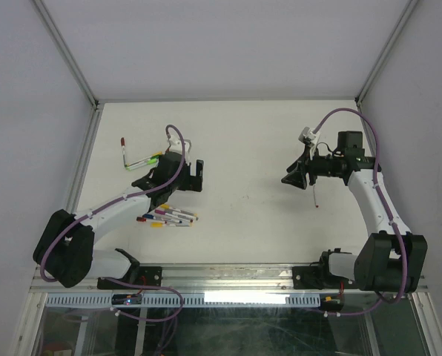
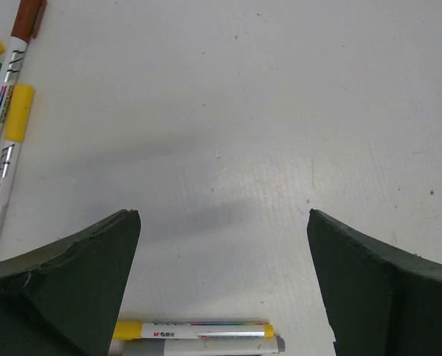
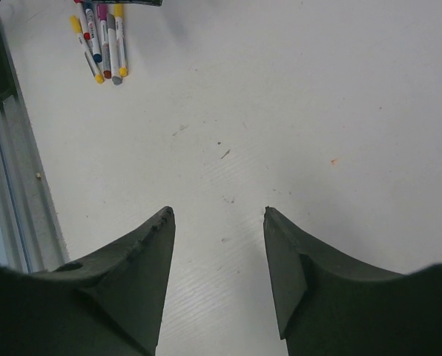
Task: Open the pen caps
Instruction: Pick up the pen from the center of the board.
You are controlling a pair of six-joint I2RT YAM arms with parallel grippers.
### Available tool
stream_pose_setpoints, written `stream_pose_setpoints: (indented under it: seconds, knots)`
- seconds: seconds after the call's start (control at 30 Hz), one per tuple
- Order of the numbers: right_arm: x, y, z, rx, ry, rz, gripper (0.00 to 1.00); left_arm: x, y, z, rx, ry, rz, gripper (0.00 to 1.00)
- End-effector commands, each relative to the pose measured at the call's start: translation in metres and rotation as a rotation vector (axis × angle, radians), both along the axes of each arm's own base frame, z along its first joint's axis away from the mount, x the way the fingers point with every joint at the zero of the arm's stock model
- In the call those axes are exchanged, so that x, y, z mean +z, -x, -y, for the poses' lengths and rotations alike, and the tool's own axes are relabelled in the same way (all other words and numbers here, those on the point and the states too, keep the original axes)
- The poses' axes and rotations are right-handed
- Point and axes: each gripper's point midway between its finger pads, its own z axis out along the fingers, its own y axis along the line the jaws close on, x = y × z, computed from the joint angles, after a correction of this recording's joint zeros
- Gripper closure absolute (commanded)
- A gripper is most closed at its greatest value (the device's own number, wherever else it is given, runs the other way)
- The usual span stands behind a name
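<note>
Several pens (image 1: 169, 216) with white-grey barrels and coloured pen caps lie in a loose bundle on the white table, just near of my left gripper (image 1: 178, 178). In the left wrist view that gripper (image 2: 222, 215) is wide open over bare table. A yellow-ended pen (image 2: 191, 330) and a grey pen (image 2: 206, 346) lie below the jaws. At the left edge are a maroon cap (image 2: 27, 18) and a yellow cap (image 2: 18, 111). My right gripper (image 1: 294, 178) is open with nothing in it (image 3: 217, 211). The bundle (image 3: 102, 44) shows far off.
More pens (image 1: 136, 159) lie at the back left, one with a red end (image 1: 122, 140). A thin red-tipped pen (image 1: 316, 196) lies just by the right gripper. A metal rail (image 3: 6, 185) runs along the near table edge. White walls enclose the table.
</note>
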Motion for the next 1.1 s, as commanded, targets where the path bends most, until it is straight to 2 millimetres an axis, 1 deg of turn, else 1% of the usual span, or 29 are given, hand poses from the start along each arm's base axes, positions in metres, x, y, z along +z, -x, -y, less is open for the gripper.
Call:
stream_pose_setpoints:
  seconds: [0.0,0.17,0.3,0.33,0.37,0.53,0.67,0.73,0.77,0.9,0.97,1.07]
  knots:
    - [0.001,-0.003,0.000,0.008,0.006,0.026,0.46,0.011,-0.014,-0.008,0.025,-0.068,0.023,0.01]
    - [-0.001,-0.005,0.001,0.002,0.011,0.016,0.46,0.001,-0.019,-0.016,0.040,-0.135,-0.012,0.01]
    - [-0.002,-0.005,0.001,0.001,0.010,0.010,0.46,0.002,-0.025,-0.018,0.047,-0.175,-0.029,0.02]
    - [-0.002,-0.005,0.001,0.000,0.010,0.011,0.46,-0.006,-0.026,-0.019,0.047,-0.196,-0.051,0.02]
    - [-0.003,-0.005,0.001,-0.001,0.010,0.009,0.46,-0.009,-0.027,-0.021,0.049,-0.206,-0.059,0.02]
    - [-0.005,-0.006,0.001,-0.004,0.009,-0.005,0.46,-0.011,-0.032,-0.026,0.059,-0.217,-0.072,0.05]
    - [-0.006,-0.007,0.001,-0.009,0.013,-0.015,0.46,-0.009,-0.042,-0.027,0.053,-0.198,-0.079,0.11]
    - [-0.006,-0.007,0.002,-0.010,0.013,-0.013,0.46,-0.011,-0.047,-0.030,0.057,-0.196,-0.091,0.18]
    - [-0.006,-0.007,0.002,-0.011,0.013,-0.014,0.46,-0.012,-0.050,-0.035,0.069,-0.199,-0.099,0.19]
    - [-0.006,-0.007,0.002,-0.010,0.010,-0.017,0.46,-0.017,-0.062,-0.062,0.154,-0.199,-0.128,0.30]
    - [-0.006,-0.007,0.001,-0.008,0.008,-0.018,0.46,-0.018,-0.065,-0.077,0.204,-0.212,-0.138,0.32]
    - [-0.006,-0.007,0.001,-0.008,0.005,-0.021,0.46,-0.023,-0.066,-0.097,0.273,-0.229,-0.154,0.32]
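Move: The yellow-capped pen, lowest of the upper pen group, lies about 8 cm ahead of the left hand and 11 cm to its left, on the board some 8 cm below. The brown-capped pen stands about 15 cm ahead and 8 cm left of the hand, the green pen 14 cm ahead and 16 cm left. Behind, the near row's yellow pen is 4 cm back, 3 cm left. From the right hand the yellow-capped pen is about 42 cm left, 12 cm ahead and 18 cm down. The left hand first eases down about 2.5 cm while drifting left and forward, then sweeps faster to the left, for some 8 cm left, 4.5 cm forward and 3 cm down in all, towards the yellow-capped pen. On the way its left side rolls up and its fingers tip further down, it swings about 10 degrees counter-clockwise late on, and the empty fingers narrow from wide open to about two thirds, still clear of the pens. ##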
